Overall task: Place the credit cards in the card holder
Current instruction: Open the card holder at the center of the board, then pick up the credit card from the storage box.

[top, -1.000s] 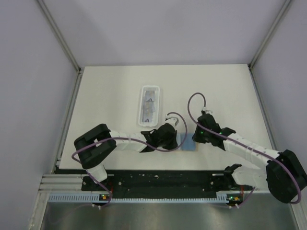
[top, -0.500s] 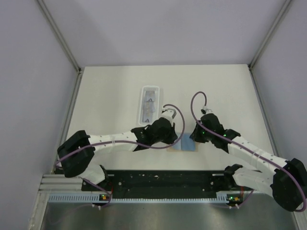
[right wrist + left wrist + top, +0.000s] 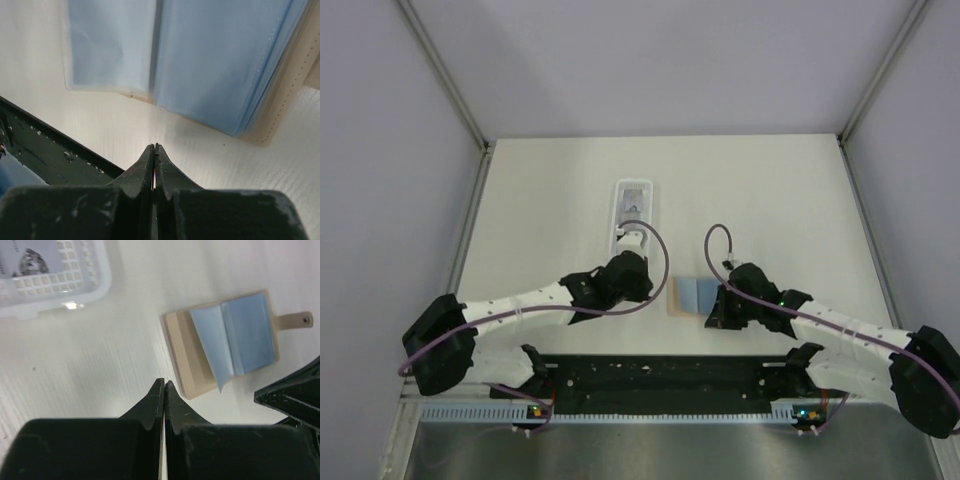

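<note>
The card holder (image 3: pixel 691 295) lies open on the table, tan outside with light blue sleeves (image 3: pixel 235 337), its closing tab (image 3: pixel 295 320) pointing away from the left arm. My left gripper (image 3: pixel 648 283) is shut and empty, its tips (image 3: pixel 164 381) just left of the holder's tan edge and apart from it. My right gripper (image 3: pixel 711 318) is also shut and empty, its tips (image 3: pixel 154 146) over bare table just short of the blue sleeves (image 3: pixel 200 60). The credit cards (image 3: pixel 633 215) lie in the clear tray; one pale card (image 3: pixel 30 252) shows through it.
The long clear plastic tray (image 3: pixel 618 240) stands beyond the left gripper, its latticed corner (image 3: pixel 75 285) close by. The black base rail (image 3: pixel 650 375) runs along the near edge and shows low on the left (image 3: pixel 45 155) in the right wrist view. Grey walls enclose the table.
The left gripper has drawn back leftward off the card holder, towards the tray. The right gripper has moved down towards the near edge. The holder now lies open and uncovered, in the same place as before.
</note>
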Motion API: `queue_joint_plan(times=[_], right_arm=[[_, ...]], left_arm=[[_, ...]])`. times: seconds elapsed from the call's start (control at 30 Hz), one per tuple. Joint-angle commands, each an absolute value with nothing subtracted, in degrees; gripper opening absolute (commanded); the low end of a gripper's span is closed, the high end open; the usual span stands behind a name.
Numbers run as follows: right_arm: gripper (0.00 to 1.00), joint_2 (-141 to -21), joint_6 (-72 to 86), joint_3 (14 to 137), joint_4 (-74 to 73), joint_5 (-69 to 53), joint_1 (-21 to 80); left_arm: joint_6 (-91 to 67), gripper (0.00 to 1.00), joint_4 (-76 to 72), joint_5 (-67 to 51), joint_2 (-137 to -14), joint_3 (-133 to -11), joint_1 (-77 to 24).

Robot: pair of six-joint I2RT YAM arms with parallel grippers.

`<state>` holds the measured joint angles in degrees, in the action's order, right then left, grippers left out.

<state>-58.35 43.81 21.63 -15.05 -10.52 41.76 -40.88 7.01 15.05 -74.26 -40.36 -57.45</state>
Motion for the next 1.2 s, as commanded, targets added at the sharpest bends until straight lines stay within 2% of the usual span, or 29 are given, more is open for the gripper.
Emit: queue_joint_plan(times=[0.0,0.37,0.57,1.17], right_arm=[[0.0,-56.08,46.84,19.87,-11.69,-11.25,43.07],[0.0,-61.43,47.81,18.54,-5.45,-10.11,43.15],[0.0,-63.89,48.08,19.25,-5.1,-6.6,43.16],[0.0,-65.57,47.55,22.59,-9.05,3.51,43.15]], left_arm=[[-41.93,0.0,8.96,19.16,-69.7,-40.25,-54.06],[-37.62,0.0,7.03,12.92,-61.18,-36.83,-43.16],[-36.3,0.01,9.05,14.41,-58.01,-36.3,-42.36],[-37.62,0.0,11.16,14.41,-58.36,-36.65,-41.49]])
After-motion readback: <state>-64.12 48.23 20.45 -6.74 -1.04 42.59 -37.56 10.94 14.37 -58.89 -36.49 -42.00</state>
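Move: Some 22 cm ahead of the empty left hand and about 4 cm to its left is the card tray, roughly 8 cm lower; the open card holder is about 12 cm to that hand's right and 2 cm ahead, also 8 cm below. From the right hand, the holder's middle is about 8 cm ahead, 3 cm left and 2 cm down, while its strap sticks out 8 cm ahead and 5 cm to the right. Swinging left about 8 cm, with some 5 cm of forward reach and a rise of 4, the left hand draws away from the holder towards the card tray, then hovers. The right hand eases back slightly and sinks about 1.5 cm, then slides forward some 4 cm to the holder's near edge beside the fold, turning about 10 degrees clockwise. Both grippers stay shut; whether the right fingertips touch can't be made out. ##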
